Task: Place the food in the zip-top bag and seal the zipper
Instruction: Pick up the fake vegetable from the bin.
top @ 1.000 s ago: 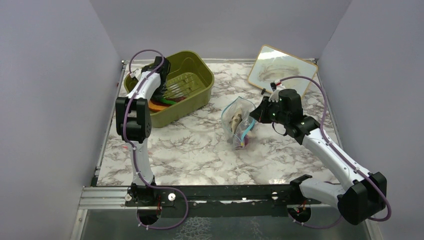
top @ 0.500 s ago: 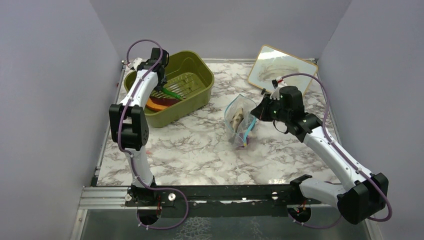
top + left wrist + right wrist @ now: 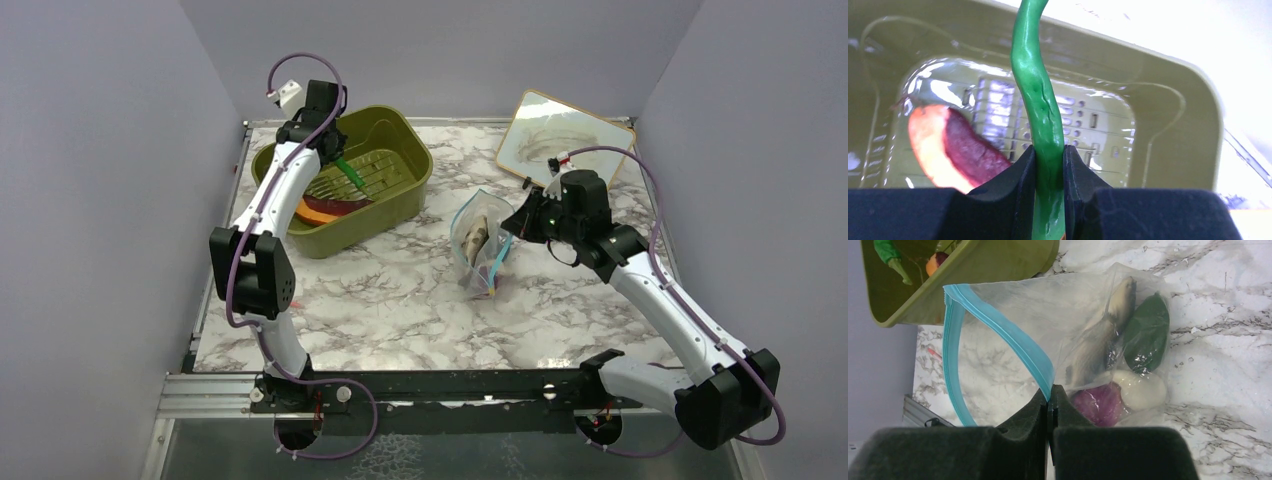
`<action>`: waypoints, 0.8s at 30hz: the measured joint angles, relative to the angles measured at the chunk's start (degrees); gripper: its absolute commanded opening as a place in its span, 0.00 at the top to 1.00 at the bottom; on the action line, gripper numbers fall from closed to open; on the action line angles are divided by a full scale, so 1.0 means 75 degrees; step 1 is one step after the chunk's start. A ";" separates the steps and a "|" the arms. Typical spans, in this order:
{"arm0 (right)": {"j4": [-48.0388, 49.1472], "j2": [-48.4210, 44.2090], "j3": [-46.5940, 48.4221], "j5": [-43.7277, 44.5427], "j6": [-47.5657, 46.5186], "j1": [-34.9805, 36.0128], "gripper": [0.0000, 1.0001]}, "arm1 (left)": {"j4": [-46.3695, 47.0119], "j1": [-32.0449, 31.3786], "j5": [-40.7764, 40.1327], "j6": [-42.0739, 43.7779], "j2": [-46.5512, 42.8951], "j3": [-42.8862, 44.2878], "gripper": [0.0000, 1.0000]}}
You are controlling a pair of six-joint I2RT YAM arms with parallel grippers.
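My left gripper (image 3: 1048, 165) is shut on a long green vegetable (image 3: 1040, 110) and holds it above the olive-green tub (image 3: 1193, 125); in the top view the gripper (image 3: 335, 152) hangs over the tub's back left. An orange and dark red hot-dog piece (image 3: 955, 147) lies in the tub. The clear zip-top bag (image 3: 1058, 305) rests at mid-table, mouth gaping. My right gripper (image 3: 1049, 397) is shut on its light blue zipper (image 3: 998, 322). Inside the bag are a purple onion (image 3: 1098, 404), a white piece (image 3: 1140, 389), a dark green vegetable (image 3: 1147, 335) and a greyish piece (image 3: 1103, 340).
The olive-green tub (image 3: 400, 190) stands at the back left on the marble table. A framed whiteboard (image 3: 562, 138) leans at the back right. Purple walls close in both sides, and a metal rail (image 3: 430, 385) runs along the near edge.
My left arm has risen out of the tub, lifting the green vegetable clear of its floor. The right gripper and bag have barely shifted.
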 measured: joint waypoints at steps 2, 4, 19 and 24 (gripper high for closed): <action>-0.0017 0.0000 0.0012 -0.0015 0.0047 0.0000 0.99 | 0.0227 -0.0125 0.0000 0.0300 -0.0003 0.0187 0.99; -0.0076 0.0006 0.0082 -0.0044 0.0076 0.0000 0.99 | 0.0446 -0.0245 -0.0003 0.0597 -0.0003 0.0423 0.99; -0.0402 0.0396 0.0764 -0.0122 0.1026 0.0000 0.99 | 0.3037 -0.0857 0.1294 0.2664 -0.0595 0.0006 0.96; -0.0259 0.0460 0.0597 -0.0157 0.1577 0.0000 0.99 | 0.3850 -0.1099 0.2769 0.2675 -0.1227 -0.0790 0.96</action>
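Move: The green pepper is already clear of the bin floor in the left fingers; the zip-top bag it is meant for lies about 33 cm to the right, 22 cm back and 9 cm lower. The bin's middle is some 15 cm below this hand and 2 cm ahead, with the red and orange vegetables about 4 cm back, 4 cm left and 18 cm down. From the right hand, the bag's middle is about 6 cm left, 2 cm back and 9 cm down. The green pepper stays pinched as the left hand carries it up about 12 cm while drifting forward and right, then swings right and back towards the bag, some 13 cm rightward in all. Meanwhile the wrist turns about 35 degrees clockwise and the fingers tip upward. The right hand keeps its pinch on the bag's zipper rim, rising a couple of centimetres, easing partly down and shifting slightly left. ##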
